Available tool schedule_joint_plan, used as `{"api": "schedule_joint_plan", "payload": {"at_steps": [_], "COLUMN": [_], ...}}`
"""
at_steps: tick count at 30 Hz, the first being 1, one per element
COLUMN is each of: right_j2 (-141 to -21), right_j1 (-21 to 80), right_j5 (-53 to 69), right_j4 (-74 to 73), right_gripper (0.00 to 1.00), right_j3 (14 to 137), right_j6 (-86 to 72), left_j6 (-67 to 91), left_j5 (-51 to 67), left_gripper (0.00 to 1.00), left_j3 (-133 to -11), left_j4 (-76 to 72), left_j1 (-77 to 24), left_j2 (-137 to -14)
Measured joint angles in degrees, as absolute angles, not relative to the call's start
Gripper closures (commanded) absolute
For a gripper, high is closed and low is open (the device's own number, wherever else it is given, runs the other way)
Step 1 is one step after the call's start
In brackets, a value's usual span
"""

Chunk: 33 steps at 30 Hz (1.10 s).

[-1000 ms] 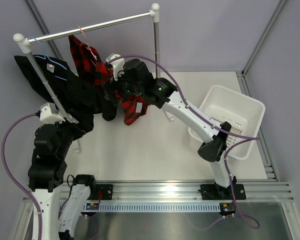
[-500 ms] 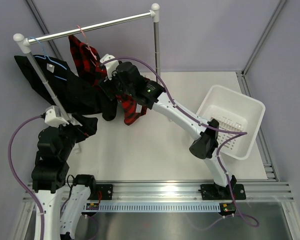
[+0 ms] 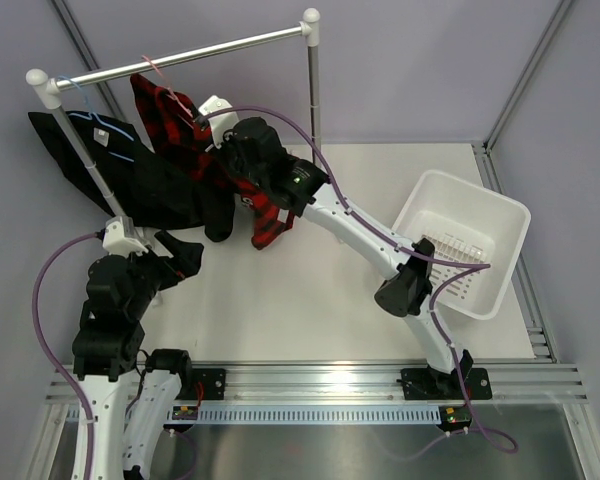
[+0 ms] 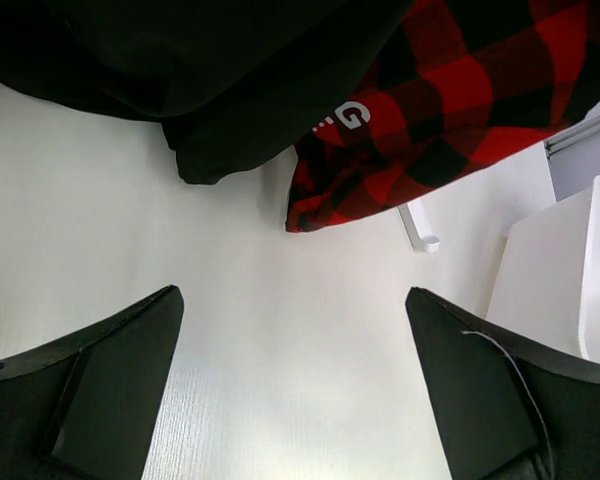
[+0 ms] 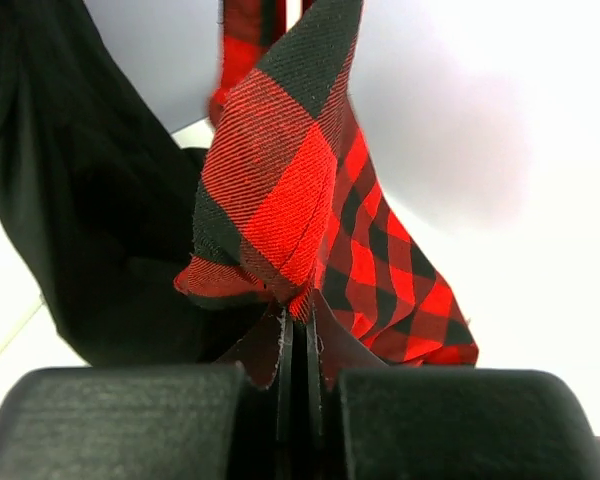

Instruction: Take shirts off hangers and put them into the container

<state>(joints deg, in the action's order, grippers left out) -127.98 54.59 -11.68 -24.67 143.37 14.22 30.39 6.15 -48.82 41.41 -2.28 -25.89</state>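
Note:
The red-and-black plaid shirt [image 3: 175, 125] hangs from a pink hanger [image 3: 160, 68] on the rail, its lower end [image 3: 270, 215] trailing toward the table. My right gripper [image 3: 217, 138] is shut on a fold of that plaid cloth [image 5: 280, 180], pinched between the jaws [image 5: 298, 330]. The black shirt [image 3: 150, 185] hangs to its left on a light blue hanger [image 3: 100, 125]. My left gripper [image 3: 185, 258] stands open and empty below the black shirt, over bare table [image 4: 295, 330]. The white container [image 3: 465, 240] sits at the right, apart from both grippers.
A silver rail [image 3: 220, 45] on white posts spans the back left; one upright [image 3: 313, 90] stands just behind the right arm. The rack's white foot [image 4: 420, 228] rests on the table near the container's wall [image 4: 555, 270]. Purple cables loop off both arms.
My right gripper has shut on the plaid shirt and shifted slightly left toward the rail. The left arm has lowered and moved slightly right, under the black shirt.

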Motion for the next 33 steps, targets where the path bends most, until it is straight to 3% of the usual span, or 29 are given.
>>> {"api": "schedule_joint_plan", "payload": {"at_steps": [15, 33], "right_j2": [-128.14, -117.14], "right_j1": [55.48, 56.45], "right_j5": [-14.55, -14.57], "right_j4": [-27.18, -33.47], "right_gripper": [1.0, 1.0], "right_j3": [145.69, 145.29], "right_j6": [15.42, 13.32], "left_j6": [29.32, 27.92], "left_j5": [8.75, 16.12], "left_gripper": [0.02, 0.04], "left_j3": [-49.74, -53.04], "left_j4": [41.93, 41.85], "left_j1": [-2.28, -2.28], "left_j2": [-27.14, -26.2]}}
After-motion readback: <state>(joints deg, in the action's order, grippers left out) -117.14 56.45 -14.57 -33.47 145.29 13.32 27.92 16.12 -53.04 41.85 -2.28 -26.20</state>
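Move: The red plaid shirt is already pinched in the right hand; its pink hanger's hook sits on the rod about 10 cm ahead of that hand, 12 cm left and 14 cm above. The black shirt hangs roughly 14 cm left, 3 cm ahead and 8 cm lower; the rack's right post stands some 18 cm ahead, 20 cm right, its middle 10 cm lower. From the left hand that hook is about 30 cm ahead, 8 cm left, 23 cm up. The red plaid shirt, hanger and all, is carried up about 9 cm by the right hand, which keeps its fingers shut on the cloth; after a slow start it also draws about 5 cm back and 5 cm right, away from the black shirt, to unhook the hanger. The left hand, open and empty, drifts about 3 cm right, turns some 10 degrees clockwise and rises about 3 cm at the end. ##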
